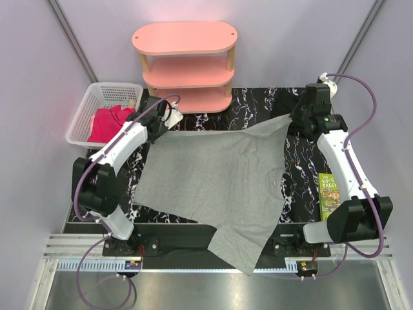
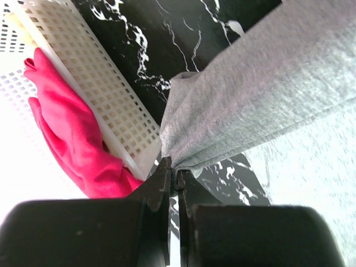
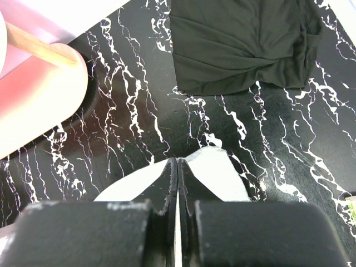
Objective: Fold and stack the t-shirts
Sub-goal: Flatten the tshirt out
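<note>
A large mid-grey t-shirt [image 1: 219, 181] lies spread across the black marble table [image 1: 258, 103], and one sleeve hangs over the near edge. At its far left corner my left gripper [image 1: 169, 121] is shut on the cloth; the left wrist view shows the grey fabric [image 2: 250, 94] pinched between the fingertips [image 2: 173, 167]. My right gripper [image 1: 295, 124] is shut on the far right corner, where a bright cloth tip [image 3: 214, 172] sits at the closed jaws [image 3: 177, 162]. A black t-shirt [image 3: 245, 44] lies folded beyond it. A magenta-pink t-shirt [image 1: 110, 123] sits in the basket.
A white mesh basket [image 1: 87, 113] stands at the far left, its wall [image 2: 94, 89] close to my left gripper. A pink three-tier shelf [image 1: 187, 64] stands at the back centre. A green-covered book [image 1: 329, 194] lies at the right edge.
</note>
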Controlling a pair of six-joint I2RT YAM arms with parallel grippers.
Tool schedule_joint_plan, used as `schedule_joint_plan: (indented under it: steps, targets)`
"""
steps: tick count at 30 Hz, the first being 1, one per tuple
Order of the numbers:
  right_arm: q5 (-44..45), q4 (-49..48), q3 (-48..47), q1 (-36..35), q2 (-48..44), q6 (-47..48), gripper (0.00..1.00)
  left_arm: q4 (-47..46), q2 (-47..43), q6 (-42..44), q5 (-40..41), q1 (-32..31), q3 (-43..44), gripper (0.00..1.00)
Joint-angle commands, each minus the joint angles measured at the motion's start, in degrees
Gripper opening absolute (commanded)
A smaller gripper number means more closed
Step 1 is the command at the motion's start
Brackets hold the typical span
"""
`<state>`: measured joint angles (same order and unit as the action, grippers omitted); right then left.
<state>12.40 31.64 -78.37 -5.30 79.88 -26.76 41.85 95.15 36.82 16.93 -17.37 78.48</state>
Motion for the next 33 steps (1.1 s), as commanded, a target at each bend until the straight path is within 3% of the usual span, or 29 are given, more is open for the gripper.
schedule_joint_plan:
  steps: [1,5,10,19,32,33]
  targets:
    - [2.2,-1.1,-2.5,0.5,-0.2,1.4,0.00,-6.0,-1.0,-0.1,0.2,0.5,-2.5,0.00]
    - [3.6,-0.6,-3.5,0.9,0.6,2.1,0.00,-9.4,1.9,-0.4,0.4,0.6,-0.9,0.00]
    - [6.5,0.2,-4.8,1.3,-0.9,3.6,0.00,-6.7,4.7,-2.9,-1.6,-0.3,7.3,0.00]
    - [5.4,0.4,-3.5,2.0,-1.4,2.2,0.00,-6.0,7.8,-6.0,-4.0,-2.1,1.6,0.24]
    - [3.8,0.5,-0.4,2.0,-2.4,0.2,0.00,-8.4,12.2,-9.6,-6.6,-4.7,-3.4,0.35]
    - [3.5,0.5,-0.4,2.0,-2.4,0.1,0.00,-8.4,11.5,-9.6,-6.6,-4.7,-3.4,0.43]
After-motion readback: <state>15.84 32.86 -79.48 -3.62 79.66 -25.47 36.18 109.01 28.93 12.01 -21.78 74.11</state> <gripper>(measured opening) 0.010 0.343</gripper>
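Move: Some 5 cm to the right of the left hand, 2 cm back and 12 cm below lies the bare table spot where its pinched grey t-shirt corner is headed; the t-shirt's middle lies about 22 cm right and 11 cm back. The basket stands roughly 21 cm left and 12 cm ahead of this hand. From the right hand, holding the other corner, the spot is about 50 cm left, 4 cm back and 24 cm below; the black t-shirt lies 14 cm ahead and 6 cm right. Easing forward and a little right first, the left hand starts opening its fingers from nearly shut, then draws back about 5 cm while sinking some 11 cm to the table, tilting down and ending a third open with the grey cloth between the tips. The right hand keeps its pinch on the far corner, shifts about 2.5 cm right, away from the left, then stays there, raised. ##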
